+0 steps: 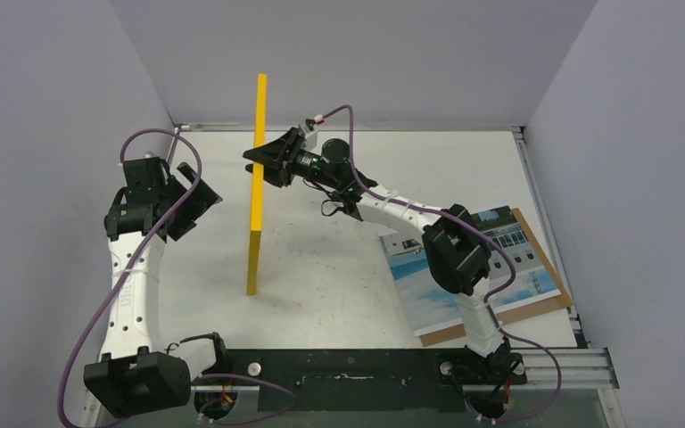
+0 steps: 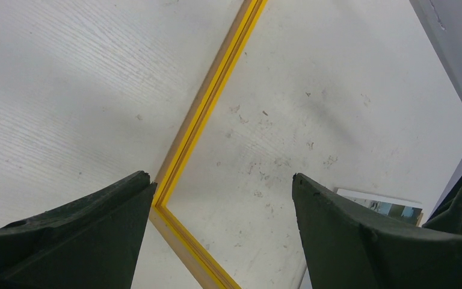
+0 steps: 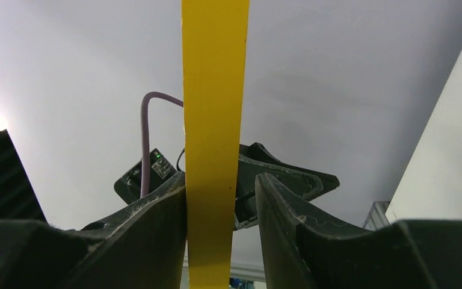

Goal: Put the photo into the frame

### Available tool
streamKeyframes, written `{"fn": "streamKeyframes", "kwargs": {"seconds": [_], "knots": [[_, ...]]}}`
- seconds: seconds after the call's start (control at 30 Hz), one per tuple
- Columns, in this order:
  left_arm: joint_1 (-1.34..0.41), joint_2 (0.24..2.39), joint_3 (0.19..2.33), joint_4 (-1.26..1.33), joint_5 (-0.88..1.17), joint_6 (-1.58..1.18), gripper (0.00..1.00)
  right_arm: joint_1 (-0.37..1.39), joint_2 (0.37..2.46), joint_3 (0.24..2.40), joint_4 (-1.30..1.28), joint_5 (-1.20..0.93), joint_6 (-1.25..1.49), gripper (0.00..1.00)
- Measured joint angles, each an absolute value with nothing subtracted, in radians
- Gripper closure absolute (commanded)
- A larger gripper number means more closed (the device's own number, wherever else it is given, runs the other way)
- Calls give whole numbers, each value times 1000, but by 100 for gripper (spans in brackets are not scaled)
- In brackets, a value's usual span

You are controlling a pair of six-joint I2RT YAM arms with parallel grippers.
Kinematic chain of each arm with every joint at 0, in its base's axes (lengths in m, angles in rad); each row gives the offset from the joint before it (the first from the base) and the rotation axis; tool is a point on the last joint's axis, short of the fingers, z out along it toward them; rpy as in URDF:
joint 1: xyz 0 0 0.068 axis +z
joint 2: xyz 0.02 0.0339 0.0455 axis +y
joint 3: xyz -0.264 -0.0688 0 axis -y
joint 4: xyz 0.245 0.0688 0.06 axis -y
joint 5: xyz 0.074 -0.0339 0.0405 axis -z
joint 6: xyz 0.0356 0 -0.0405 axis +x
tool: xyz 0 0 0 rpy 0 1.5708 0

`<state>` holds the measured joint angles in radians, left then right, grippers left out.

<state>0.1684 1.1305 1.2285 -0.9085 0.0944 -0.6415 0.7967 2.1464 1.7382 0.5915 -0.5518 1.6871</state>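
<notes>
The frame (image 1: pixel 256 192) stands upright on one long edge in the middle of the table, its yellow border (image 3: pixel 215 108) filling the centre of the right wrist view. My right gripper (image 1: pixel 264 164) straddles its upper part. One finger lies against the yellow side and the other finger (image 3: pixel 289 229) stands off it with a gap, so the jaws are open. My left gripper (image 1: pixel 198 201) hovers open to the left of the frame, with the frame's lower corner (image 2: pixel 174 205) seen between its fingers. The photo (image 1: pixel 522 267) lies face up at the right.
A brown backing board (image 1: pixel 548 306) lies under the photo near the right wall. The photo's corner (image 2: pixel 385 205) shows at the lower right of the left wrist view. Grey walls close in the table on three sides. The left arm's gripper (image 3: pixel 289 177) shows behind the frame.
</notes>
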Motion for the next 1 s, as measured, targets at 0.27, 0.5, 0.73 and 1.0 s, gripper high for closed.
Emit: {"fn": "streamKeyframes", "kwargs": {"seconds": [0.27,0.5,0.73,1.0], "knots": [[179,1149,1229,-897,130,-625,16,693,2022,1520,601,-612,1652,52],[180,1181,1229,-870,164,-623,16,603,2012,1385,562,-645,1593,47],[180,1218,1229,-853,192,-621,17,531,1971,1282,445,-683,1478,42],[180,1257,1213,-811,226,-614,17,493,1979,1309,150,-711,1218,39]]}}
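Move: From the right hand, whose loosened fingers still bracket the top bar of the upright yellow frame, the frame's bottom edge is roughly 9 cm to the left, 1 cm ahead and 32 cm below. The bare table where the top bar would come down lies level ahead, some 24 cm to the right and 33 cm below; the photo is about 51 cm to the right, 10 cm back, 33 cm below. From the left hand, the frame's middle is about 15 cm right, 5 cm ahead, 7 cm below. Swing the right gripper about 16 cm to the right and 18 cm down, heading right first and then more steeply down, tipping its left-pointing fingers some 30 degrees downward. Widen its fingers as the top bar goes over with them, keeping the bar between them with the lower finger under it. Ease the open left gripper a few centimetres forward and down. ##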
